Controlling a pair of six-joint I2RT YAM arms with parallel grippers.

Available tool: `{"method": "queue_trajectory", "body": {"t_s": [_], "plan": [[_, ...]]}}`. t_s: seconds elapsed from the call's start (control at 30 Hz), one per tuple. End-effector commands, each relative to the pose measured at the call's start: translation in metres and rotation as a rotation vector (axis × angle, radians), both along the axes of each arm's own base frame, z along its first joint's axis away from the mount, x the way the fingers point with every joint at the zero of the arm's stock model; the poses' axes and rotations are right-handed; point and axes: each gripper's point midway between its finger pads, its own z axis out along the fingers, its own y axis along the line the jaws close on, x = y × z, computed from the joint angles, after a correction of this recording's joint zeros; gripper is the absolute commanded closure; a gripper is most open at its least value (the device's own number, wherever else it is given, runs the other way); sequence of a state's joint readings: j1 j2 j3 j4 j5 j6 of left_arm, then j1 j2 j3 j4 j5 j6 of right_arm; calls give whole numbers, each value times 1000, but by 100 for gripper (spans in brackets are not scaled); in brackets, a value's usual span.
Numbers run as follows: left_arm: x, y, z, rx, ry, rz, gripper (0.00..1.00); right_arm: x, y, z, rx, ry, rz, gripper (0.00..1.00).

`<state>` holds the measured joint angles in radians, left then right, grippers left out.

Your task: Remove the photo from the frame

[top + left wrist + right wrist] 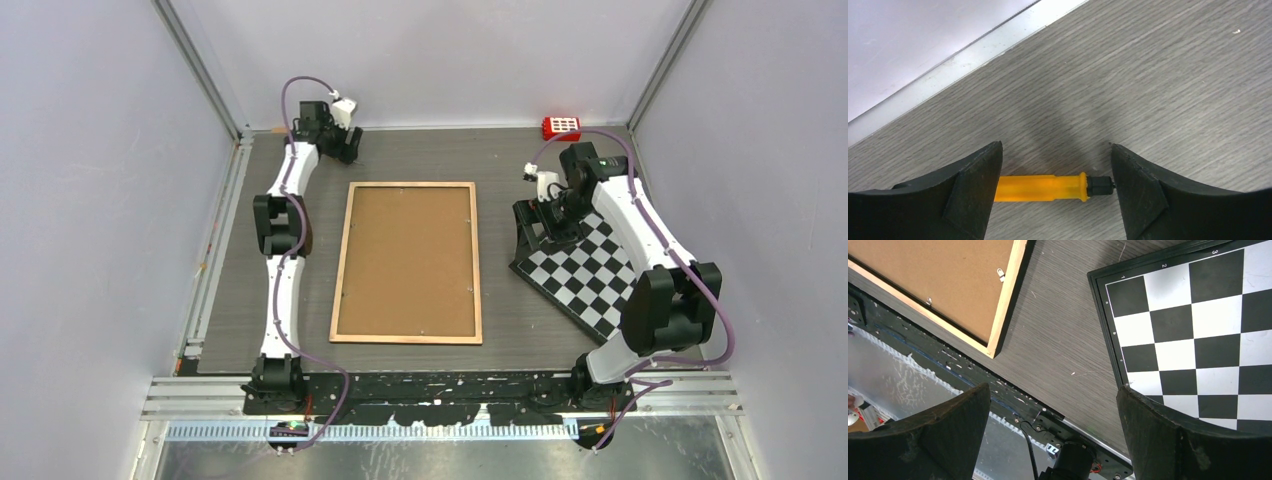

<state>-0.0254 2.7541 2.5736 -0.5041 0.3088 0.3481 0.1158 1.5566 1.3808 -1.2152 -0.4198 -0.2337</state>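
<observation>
The frame [341, 262] lies face down mid-table, showing its brown backing board [408, 262] inside a pale wood rim. The photo is hidden under that board. My left gripper [345, 146] is near the table's back edge, just behind the frame's back-left corner. In the left wrist view its jaws [1055, 160] stand apart, with an orange tool [1040, 188] with a black tip lying on the table between them. The black tip reaches the right finger [1143, 195]. My right gripper [546, 205] hovers open and empty at the checkerboard's left edge. Below it the right wrist view shows the frame's near corner [1008, 295].
A black-and-white checkerboard [590, 275] [1193, 325] lies at the right, tilted. A red block with white studs [561, 127] sits at the back right edge. Small metal clips [1000, 273] sit on the backing board. Grey walls close in the table on three sides.
</observation>
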Motion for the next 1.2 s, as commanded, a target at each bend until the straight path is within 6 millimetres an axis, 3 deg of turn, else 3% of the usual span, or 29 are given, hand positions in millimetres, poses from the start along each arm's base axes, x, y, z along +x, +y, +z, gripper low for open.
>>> {"method": "queue_trajectory", "body": {"t_s": [0.0,0.1,0.17,0.53,0.77,1.17], "plan": [[-17,14,8,36,52,11,23,8,2,10,15,-29,0,0],[-32,10,12,-6,103,-7,28,10,3,12,21,-34,0,0],[-41,28,12,-21,140,18,29,12,5,12,29,-34,-2,0],[-87,67,6,-74,323,117,35,18,10,17,60,-42,-10,0],[-140,91,-5,-82,495,220,38,18,13,20,75,-53,-13,0],[-207,97,10,-242,684,352,39,16,21,26,127,-58,-20,0]]}}
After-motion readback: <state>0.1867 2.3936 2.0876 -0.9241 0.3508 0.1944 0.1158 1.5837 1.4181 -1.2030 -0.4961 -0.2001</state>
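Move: The screwdriver lies at the left hand's fingertips, its middle only about 1 cm left and 1 cm below, its handle already between the fingers. The clear strip of table beside the frame is some 20 cm back, 12 cm left and 2 cm below; the face-down frame's middle is about 34 cm back and 16 cm right, about level. From the right hand the screwdriver is roughly 42 cm ahead, 44 cm left, 12 cm below. The screwdriver goes back and left with the left hand, which draws it low along the table, fingers astride the handle lengthwise, some 17 cm towards the bases and 10 cm left, onto the strip beside the frame. As it goes, the fingers close from wide to a little over half open, one coming against the collar, and the wrist tips about 35 degrees steeper downward, turning somewhat counter-clockwise. ##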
